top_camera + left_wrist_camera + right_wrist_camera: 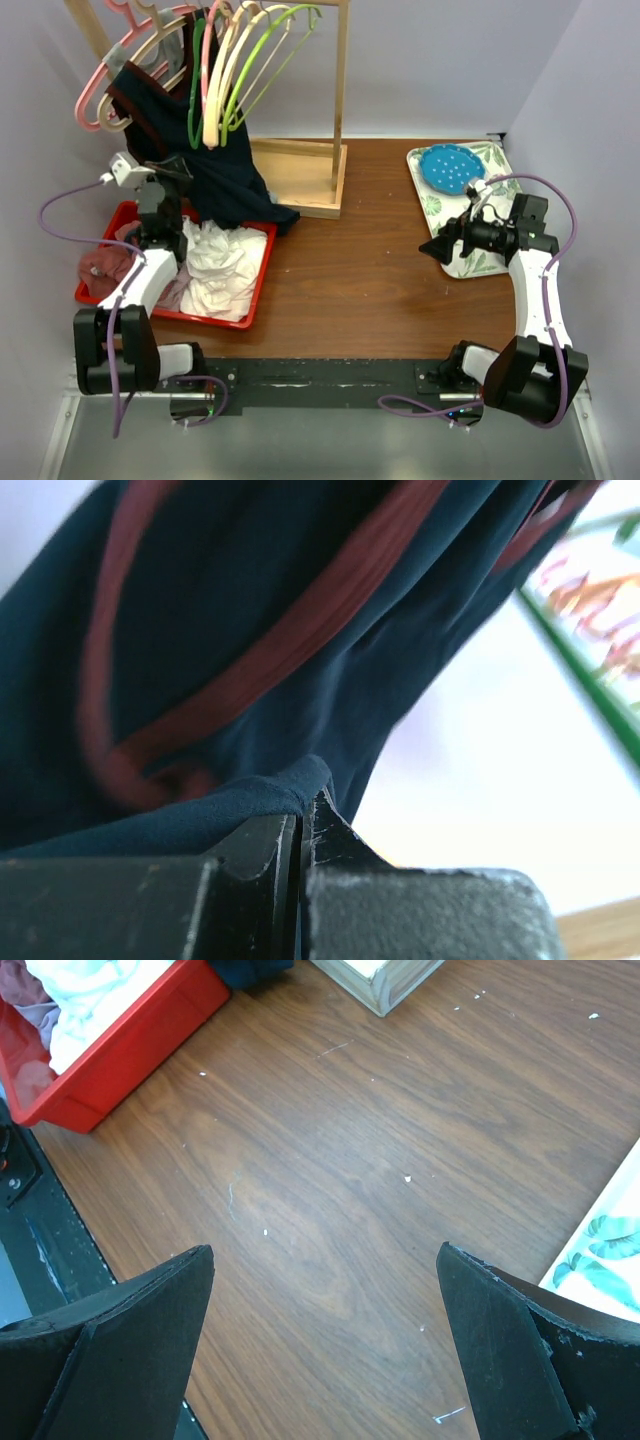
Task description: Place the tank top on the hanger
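Note:
The dark navy tank top with dark red trim hangs from the left end of the rack and drapes down onto the red bin. Its upper part lies over the light tan hanger, beside a pink one. My left gripper is raised against the hanging cloth. In the left wrist view the tank top fills the left and middle of the frame, and the left gripper is shut on a fold of its navy fabric. My right gripper hovers open over the bare table at the right; the right gripper holds nothing.
A red bin with white and pink garments sits under the left arm. The wooden rack's post and base stand behind it, holding several pink, yellow and green hangers. A leaf-patterned tray with a blue plate lies far right.

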Robot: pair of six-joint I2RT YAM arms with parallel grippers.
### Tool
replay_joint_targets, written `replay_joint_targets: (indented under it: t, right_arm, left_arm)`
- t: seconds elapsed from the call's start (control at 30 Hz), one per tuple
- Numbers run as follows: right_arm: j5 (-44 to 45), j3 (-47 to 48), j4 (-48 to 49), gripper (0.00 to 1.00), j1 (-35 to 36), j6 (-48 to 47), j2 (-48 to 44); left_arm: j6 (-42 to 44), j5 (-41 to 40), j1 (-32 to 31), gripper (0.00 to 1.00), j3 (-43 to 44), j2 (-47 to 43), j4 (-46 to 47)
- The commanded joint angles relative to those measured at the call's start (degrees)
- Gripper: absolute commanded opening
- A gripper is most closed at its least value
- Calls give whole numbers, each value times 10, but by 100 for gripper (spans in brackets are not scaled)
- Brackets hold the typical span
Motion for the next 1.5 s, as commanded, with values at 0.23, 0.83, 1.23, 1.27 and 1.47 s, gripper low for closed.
replay_joint_targets:
  t: [0.23,0.83,1.23,1.27,1.47]
  right_arm:
    - [-17,28,-15,99,-1,-20,7]
    - [-21,41,-53,99,-1,-52,12]
    - [133,21,67,99,-12,61,-72]
    - [154,20,78,99,-12,88,-82]
    - [379,45,123,99,-13,223,-147]
  left_arm:
    - [-33,113,35,0,144,155,33]
    - [55,282,93,97,72,-55,-271]
    - [159,364,92,97,-10,-338,-497]
    - [186,369,89,97,-1,-344,-536]
    - [255,354,25,99,102,-338,-652]
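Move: The navy tank top on its beige hanger is right at the left hand's shut fingers, one fold lying over their tips; its middle is roughly 6 cm ahead, 8 cm to the right and 3 cm lower. The green hanger's middle is about 12 cm ahead, 6 cm right and 20 cm above this hand; the red bin is some 9 cm back, level sideways, 23 cm below. From the right hand, the tank top lies about 22 cm ahead and 66 cm left. The tank top, already shoved left, is pushed on by the left hand's shut fingers, which go about 7 cm forward past its folds, then sink while opening wide. The left hand comes free and backs some 22 cm towards the robot, drifting right and turning about 30 degrees clockwise. Late on, the open right hand eases right and up over the tray, turning clockwise. ##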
